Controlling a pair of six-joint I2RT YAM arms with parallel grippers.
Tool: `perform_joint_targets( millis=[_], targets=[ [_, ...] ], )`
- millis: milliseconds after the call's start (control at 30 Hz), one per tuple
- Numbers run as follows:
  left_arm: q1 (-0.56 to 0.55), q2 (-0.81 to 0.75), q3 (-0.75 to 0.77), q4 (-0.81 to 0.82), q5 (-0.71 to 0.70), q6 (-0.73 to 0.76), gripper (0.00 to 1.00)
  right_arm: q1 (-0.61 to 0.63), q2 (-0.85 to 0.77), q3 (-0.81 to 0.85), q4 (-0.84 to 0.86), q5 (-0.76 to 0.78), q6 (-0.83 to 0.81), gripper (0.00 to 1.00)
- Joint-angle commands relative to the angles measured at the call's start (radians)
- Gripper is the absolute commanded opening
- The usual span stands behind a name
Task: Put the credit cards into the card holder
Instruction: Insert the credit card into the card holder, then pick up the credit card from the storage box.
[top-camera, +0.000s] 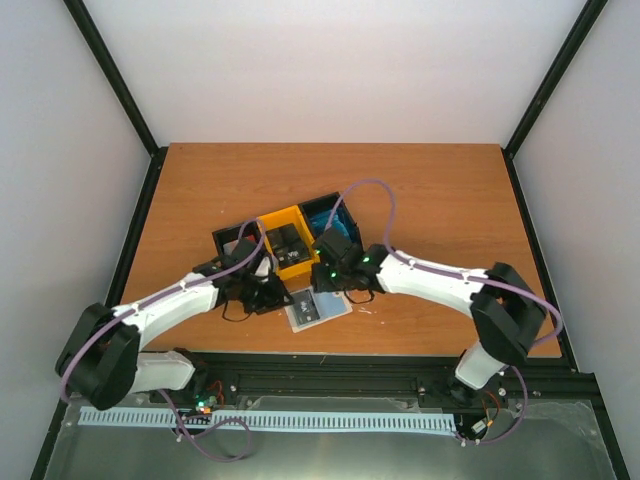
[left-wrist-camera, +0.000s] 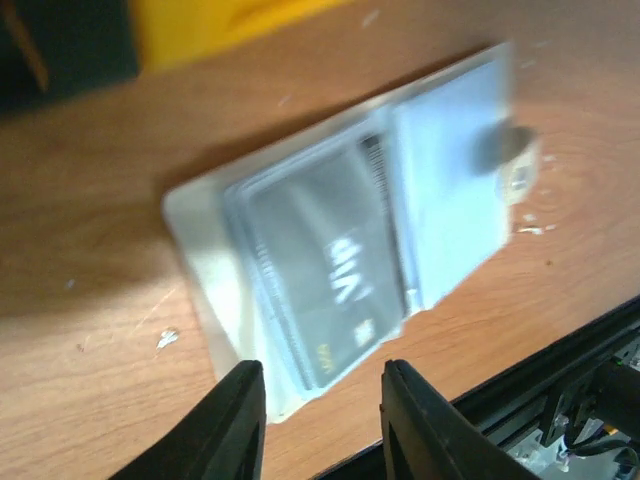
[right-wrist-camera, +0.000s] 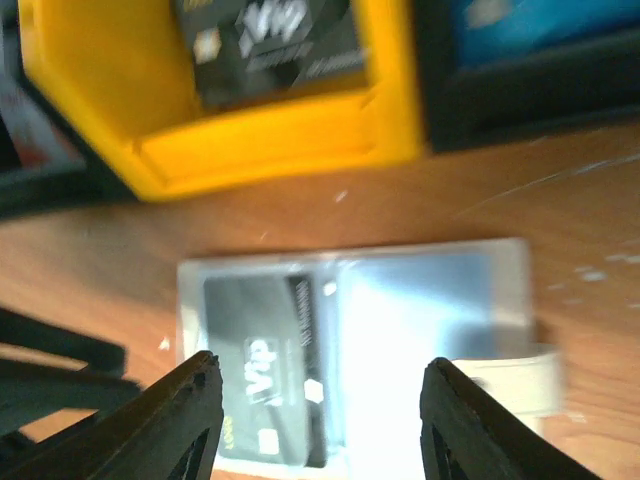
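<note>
The card holder (top-camera: 326, 310) lies open on the table in front of the tray, with a black credit card (left-wrist-camera: 315, 270) in its left clear pocket. Its snap tab (right-wrist-camera: 510, 385) sticks out on the right. More black credit cards (right-wrist-camera: 270, 40) sit in the tray's yellow compartment, and blue ones (right-wrist-camera: 530, 25) in the compartment beside it. My left gripper (left-wrist-camera: 322, 420) hovers open over the holder's near-left corner, holding nothing. My right gripper (right-wrist-camera: 320, 420) stands open above the holder, empty, its fingers apart from the holder. In the top view the left gripper (top-camera: 268, 290) and right gripper (top-camera: 340, 280) flank the holder.
The black-and-yellow three-compartment tray (top-camera: 268, 222) stands just behind the holder, tilted on the wooden table (top-camera: 430, 200). A black rail (top-camera: 400, 365) runs along the table's near edge, close to the holder. Walls enclose the table on three sides.
</note>
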Motion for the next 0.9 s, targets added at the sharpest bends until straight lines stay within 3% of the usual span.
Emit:
perform_joint_targets(
  millis=[0,133,233,300,500,867],
  targets=[
    [-0.007,-0.098,0.133,-0.1,-0.108,0.067,0.38,-0.063,-0.098,-0.039,-0.083,0.183,0.054,0.55],
    [-0.005,-0.115,0.29,-0.139,-0.214,0.191,0.57,-0.117,-0.181,-0.088,-0.097,0.191,0.057,0.58],
    [0.004,-0.059,0.423,-0.167,-0.261,0.304,0.71,-0.139,-0.235,-0.119,-0.097,0.174,0.04,0.59],
    [0.023,0.01,0.502,-0.204,-0.278,0.368,0.76,-0.151,-0.256,-0.138,-0.079,0.139,0.003,0.6],
    [0.074,0.154,0.605,-0.218,-0.213,0.583,0.8,-0.165,-0.252,-0.149,-0.065,0.115,-0.069,0.6],
    [0.07,0.307,0.701,0.009,0.109,0.794,0.83,-0.309,-0.149,-0.191,0.02,0.008,-0.047,0.57]
  ],
)
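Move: Some 18 cm ahead of the left hand, neither left nor right of it and about 2 cm lower, lies the yellow compartment; the blue-card compartment is about 21 cm ahead and 13 cm right, the red-card one 14 cm ahead and 12 cm left. From the right hand the yellow compartment is 16 cm ahead, 9 cm left, 5 cm down; the card holder lies 4 cm back, centred sideways, 7 cm below. Leaving the card holder, the left hand swings forward about 14 cm and up steeply, sinks back a little, then drifts right above the yellow compartment, its fingers opening wide and tilting forward some 35 degrees as it turns clockwise. Clearing off to the right, the open right hand travels about 11 cm and slightly forward, rising a little then sinking, to bare table beside the holder. ##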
